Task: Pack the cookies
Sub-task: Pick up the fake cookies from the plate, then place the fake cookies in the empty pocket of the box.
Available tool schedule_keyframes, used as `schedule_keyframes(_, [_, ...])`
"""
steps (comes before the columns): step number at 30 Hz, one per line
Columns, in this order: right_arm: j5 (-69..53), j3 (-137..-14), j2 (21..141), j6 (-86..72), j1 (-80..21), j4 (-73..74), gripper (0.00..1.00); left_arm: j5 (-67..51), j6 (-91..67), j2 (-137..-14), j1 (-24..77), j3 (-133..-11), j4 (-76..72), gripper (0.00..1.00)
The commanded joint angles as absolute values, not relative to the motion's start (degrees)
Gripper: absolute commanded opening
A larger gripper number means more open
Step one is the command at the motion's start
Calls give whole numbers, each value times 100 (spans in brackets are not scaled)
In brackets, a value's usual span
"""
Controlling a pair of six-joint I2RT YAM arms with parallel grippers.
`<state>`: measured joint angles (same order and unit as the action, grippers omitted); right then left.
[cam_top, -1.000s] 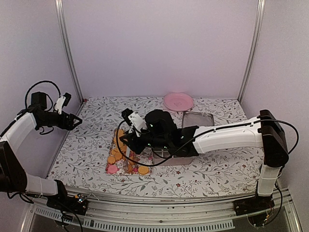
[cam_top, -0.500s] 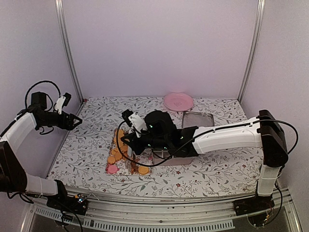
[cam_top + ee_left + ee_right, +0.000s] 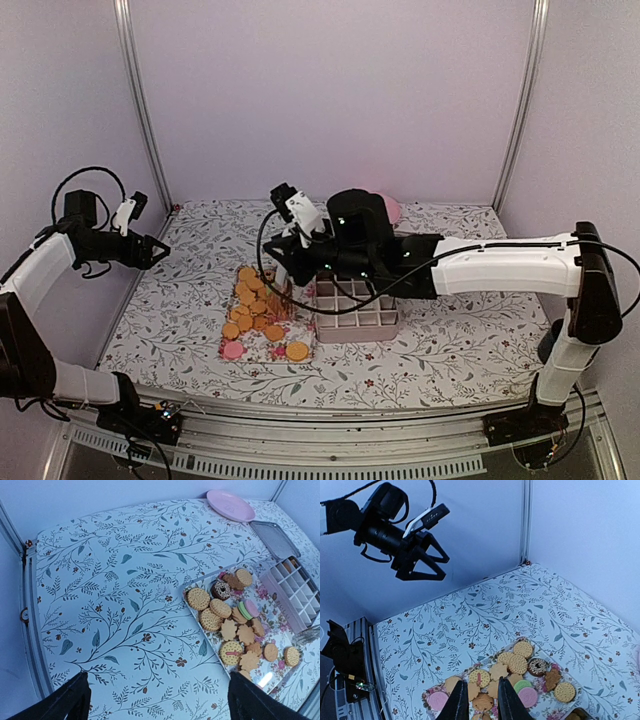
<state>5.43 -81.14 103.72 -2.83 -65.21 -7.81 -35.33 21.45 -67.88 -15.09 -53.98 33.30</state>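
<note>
The cookies lie in a heap on a floral tray, mostly golden, with a few pink, one green and one dark brown. They also show in the left wrist view and the right wrist view. My right gripper hangs above the tray. Its fingers stand close together on what looks like a slotted tool hanging down from them. My left gripper hovers far to the left over bare cloth, wide open and empty.
A grey box with several compartments stands right of the tray, also visible from the left wrist. A metal lid and a pink plate lie at the back. Frame posts stand at the rear corners.
My right gripper narrowed its jaws over the tray, then rose and drew back, uncovering the compartment box. The left arm has not moved.
</note>
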Motion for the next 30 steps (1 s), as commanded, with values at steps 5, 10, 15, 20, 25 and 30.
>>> schedule_keyframes(5, [834,-7863,9292,243,-5674,-607,0,-3586,2180,-6695,-1452,-5436,3288,96])
schedule_keyframes(10, [824,-7438,8992,289,-5248,-478,0,-3594,2192,-6697,-1455,-5421,3287,96])
schedule_keyframes(15, [770,-7221,9000,278,-5116,-455,0,-3603,2187,-6706,-1443,-5423,3285,96])
schedule_keyframes(20, [696,-7196,9178,238,-5116,-428,0,-3622,2150,-6741,-1446,-5456,3286,96])
schedule_keyframes(25, [703,-7211,9319,241,-5111,-443,0,-3604,2149,-6732,-1446,-5460,3287,96])
schedule_keyframes(30, [713,-7265,9460,296,-5085,-461,4,-3608,2151,-6727,-1448,-5449,3287,96])
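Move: Your right hand grips the tongs, a cookie already in their tips. The compartment they go to, in the box's second column from the left, lies about 10 cm ahead, 12 cm right and 21 cm below; the box's middle is some 8 cm ahead and 16 cm right. The cookie plate's middle is 8 cm ahead and 5 cm left, its lone round cookie 4 cm back and 2 cm right. From the left hand that compartment is about 38 cm right, 2 cm ahead and 16 cm lower. Carry the tongs with the right hand away from the cookie plate to the box in one quick arc: about 12 cm right and 9 cm forward, rising some 7 cm on the way, then sinking by about as much, more slowly at the last, over the compartment. Turn the wrist about 15 degrees clockwise and keep the gripper shut on the tongs. ##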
